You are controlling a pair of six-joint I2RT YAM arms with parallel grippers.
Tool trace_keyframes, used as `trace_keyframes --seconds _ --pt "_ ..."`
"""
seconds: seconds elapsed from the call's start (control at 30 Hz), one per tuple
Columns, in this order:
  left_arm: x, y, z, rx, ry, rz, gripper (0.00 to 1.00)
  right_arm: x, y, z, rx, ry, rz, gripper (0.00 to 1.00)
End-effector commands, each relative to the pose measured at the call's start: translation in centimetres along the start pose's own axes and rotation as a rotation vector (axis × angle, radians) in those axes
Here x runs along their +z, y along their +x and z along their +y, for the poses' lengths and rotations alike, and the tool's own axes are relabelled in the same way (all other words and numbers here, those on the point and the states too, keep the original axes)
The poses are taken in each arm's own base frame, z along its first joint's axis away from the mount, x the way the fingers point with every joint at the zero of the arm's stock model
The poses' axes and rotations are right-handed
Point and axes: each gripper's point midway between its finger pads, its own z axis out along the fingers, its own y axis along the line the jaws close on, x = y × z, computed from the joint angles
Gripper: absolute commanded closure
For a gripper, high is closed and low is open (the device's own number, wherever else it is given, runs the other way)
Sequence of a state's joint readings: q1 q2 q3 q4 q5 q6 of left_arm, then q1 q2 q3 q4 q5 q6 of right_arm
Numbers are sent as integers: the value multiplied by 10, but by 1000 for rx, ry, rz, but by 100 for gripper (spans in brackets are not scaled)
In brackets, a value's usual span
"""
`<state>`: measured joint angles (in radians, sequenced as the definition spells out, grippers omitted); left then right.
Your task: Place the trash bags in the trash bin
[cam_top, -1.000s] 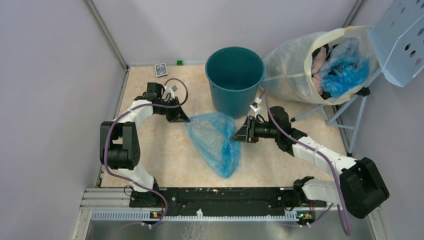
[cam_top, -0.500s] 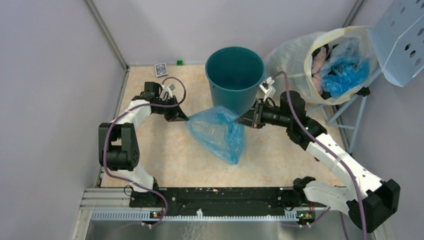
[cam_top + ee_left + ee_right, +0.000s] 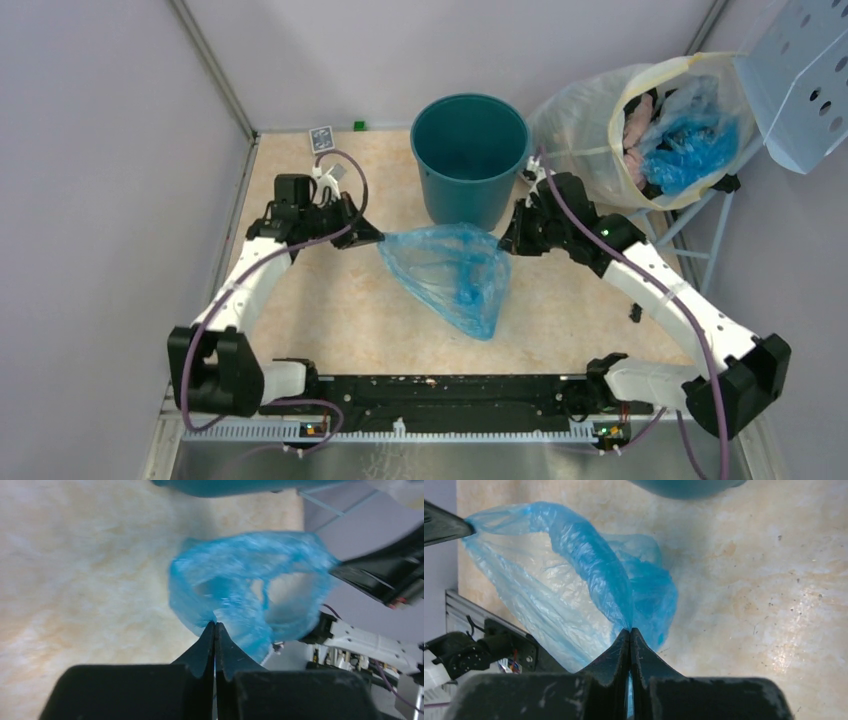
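A light-blue translucent trash bag (image 3: 450, 275) hangs stretched between both grippers, its mouth pulled open, just in front of the dark-teal trash bin (image 3: 469, 160). My left gripper (image 3: 377, 239) is shut on the bag's left rim; in the left wrist view the bag (image 3: 250, 590) spreads out beyond the pinched fingertips (image 3: 215, 630). My right gripper (image 3: 506, 243) is shut on the right rim, and the right wrist view shows the bag (image 3: 574, 585) running from its tips (image 3: 630, 632) across to the left gripper. The bag's bottom sags toward the table.
A large cloudy-white sack (image 3: 640, 125) with blue and pink contents leans at the back right, beside a pale-blue perforated panel (image 3: 805, 80) on a stand. A small card (image 3: 321, 138) lies at the back left. Grey walls close in both sides.
Both grippers have lifted the bag off the table and pulled it wider apart. The right gripper closed on the rim and rose toward the bin; the left arm mainly rose.
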<state>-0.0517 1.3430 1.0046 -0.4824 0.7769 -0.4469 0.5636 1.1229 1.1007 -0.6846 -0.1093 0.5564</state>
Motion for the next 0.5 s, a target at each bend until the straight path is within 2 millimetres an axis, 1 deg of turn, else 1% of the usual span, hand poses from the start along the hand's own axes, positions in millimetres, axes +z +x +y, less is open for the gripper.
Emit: trace_keyframes --seconds 0.0,0.07,0.13,0.2,0.23,0.27,0.33,0.4,0.47 --pt "-11 3 -58 20 159 -96 100 5 -4 32 -130 -81 19 100" --pt "-13 3 -73 43 189 -96 100 13 8 48 -173 -126 58 100" --pt "-15 2 -86 75 211 -84 100 24 27 60 -233 -156 120 100" --pt "-21 -1 -93 110 212 -92 100 37 51 59 -278 -140 205 100" --pt "-24 -3 -94 129 201 -104 100 44 64 54 -297 -112 252 100" --pt "-27 -6 -95 148 184 -120 100 50 74 45 -304 -75 294 100" --pt "-35 -8 -98 183 166 -143 100 61 90 18 -316 33 356 100" --pt "-41 -8 -97 207 141 -163 100 65 95 -7 -342 141 361 100" --pt "-48 -6 -100 248 140 -184 100 64 90 -35 -364 282 328 100"
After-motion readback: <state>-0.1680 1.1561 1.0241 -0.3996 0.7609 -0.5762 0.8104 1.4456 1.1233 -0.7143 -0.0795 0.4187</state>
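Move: The blue trash bag is held spread between the two shut grippers, its middle about 11 cm left of the right hand, 2 cm nearer the base and 8 cm lower; its lowest corner is some 10 cm back, 3 cm left and 18 cm below that hand. The green bin stands about 20 cm ahead and 6 cm left. From the left hand the bag's middle is roughly 15 cm right, 6 cm back and 6 cm down, the bin 16 cm ahead and 18 cm right. Swinging quickly left and slightly back, then plunging down, the right hand ends about 10 cm lower, turning some 20 degrees counter-clockwise and tipping its fingers further down. The left hand goes right and back at first, then mostly rises, about 7 cm in all, its fingers levelling a little. Both grippers keep pinching the bag's upper edges. ##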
